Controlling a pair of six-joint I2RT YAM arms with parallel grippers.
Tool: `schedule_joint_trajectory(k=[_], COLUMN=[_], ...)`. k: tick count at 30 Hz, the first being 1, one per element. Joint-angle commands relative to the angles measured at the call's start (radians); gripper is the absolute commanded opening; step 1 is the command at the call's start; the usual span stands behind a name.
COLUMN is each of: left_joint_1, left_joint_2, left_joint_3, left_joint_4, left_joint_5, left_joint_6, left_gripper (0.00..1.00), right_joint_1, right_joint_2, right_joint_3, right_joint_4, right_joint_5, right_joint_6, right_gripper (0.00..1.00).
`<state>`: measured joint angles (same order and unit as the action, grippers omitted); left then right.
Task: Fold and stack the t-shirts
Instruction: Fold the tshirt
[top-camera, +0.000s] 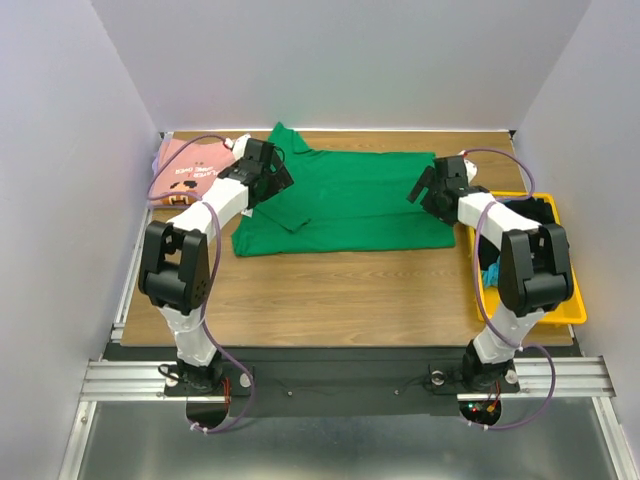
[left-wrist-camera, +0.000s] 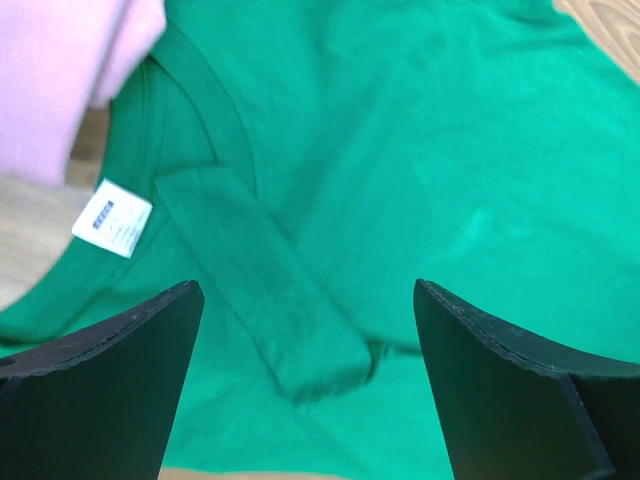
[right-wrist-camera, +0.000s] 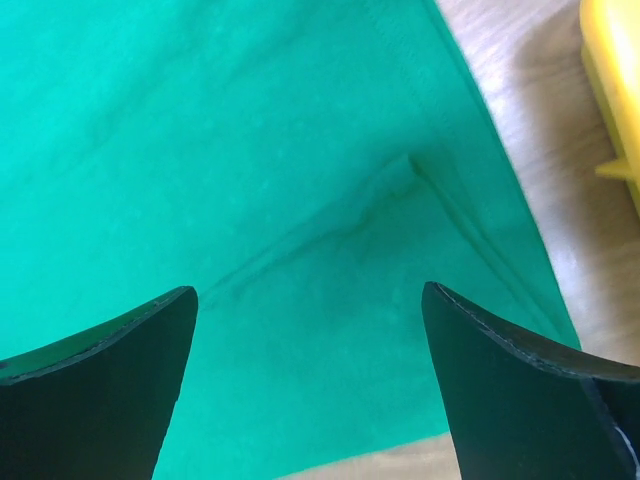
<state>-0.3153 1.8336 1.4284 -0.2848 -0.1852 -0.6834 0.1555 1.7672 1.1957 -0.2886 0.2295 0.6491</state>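
Note:
A bright green t-shirt (top-camera: 350, 200) lies spread flat across the far middle of the table, one sleeve (left-wrist-camera: 260, 290) folded in over its body. Its white neck label (left-wrist-camera: 112, 217) shows in the left wrist view. A dusty pink t-shirt (top-camera: 190, 170) with dark lettering lies at the far left, its edge (left-wrist-camera: 60, 70) beside the green collar. My left gripper (top-camera: 270, 170) hovers open over the green shirt's left end, jaws wide with nothing between them (left-wrist-camera: 308, 290). My right gripper (top-camera: 428, 185) hangs open over the shirt's right hem (right-wrist-camera: 308, 292), also holding nothing.
A yellow plastic tray (top-camera: 570, 300) stands at the right edge with dark and blue cloth (top-camera: 490, 272) in it; its corner (right-wrist-camera: 612, 80) shows near the right gripper. White walls enclose the table on three sides. Bare wood (top-camera: 340, 290) lies in front of the shirt.

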Motion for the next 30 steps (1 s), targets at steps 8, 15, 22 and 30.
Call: schedule_joint_trajectory(k=[8,15,22,30], left_joint_1=[-0.139,-0.142,-0.143,-0.143], left_joint_2=[-0.113,-0.05,-0.016,0.064], left_joint_3=[-0.203,-0.212,-0.227,-0.148], left_joint_4=[0.102,0.092,0.09,0.078], left_joint_5=[0.069,0.072,0.07,0.032], left_joint_6=[-0.015,-0.031,-0.036,-0.022], left_gripper=[0.98,0.84,0.77,0.51], right_joint_1=[0.01,0.01,0.01,0.01], right_joint_2=[-0.121,-0.08,-0.049,-0.032], right_joint_3=[-0.186,-0.215,-0.231,-0.246], right_joint_4=[0.101,0.111,0.111,0.112], right_joint_5=[-0.202,-0.171,-0.151,-0.137], right_joint_6=[-0.051,-0.034,-0.028,-0.025], right_gripper=[1.0,1.0,1.0,1.0])
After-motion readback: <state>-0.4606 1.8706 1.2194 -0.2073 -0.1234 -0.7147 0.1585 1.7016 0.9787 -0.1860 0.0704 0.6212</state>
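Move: The tip of the folded-in sleeve, the left hand's goal, lies about 7 cm back, 6 cm right and 11 cm below that hand; the care label sits some 13 cm left of the tip and 4 cm farther out. The pink stack is about 19 cm left of the hand and 8 ahead. From the right hand, the t-shirt's near edge runs roughly 9 cm back and 6 below, its near right corner 8 cm right and 8 back, the yellow basket 23 cm right and 11 back. The left hand swings back and right over the t-shirt towards the sleeve tip, turning about 10 degrees clockwise, then sinks almost straight down some 9 cm, fingers tipping steeper and closing from wide open to about half, until the tip lies between them. Meanwhile the right hand draws back about 5 cm towards the near edge with a little leftward drift and a slight counter-clockwise turn, sinks some 4 cm, and then all but waits low over the near strip of the t-shirt with its fingers still wide open. ##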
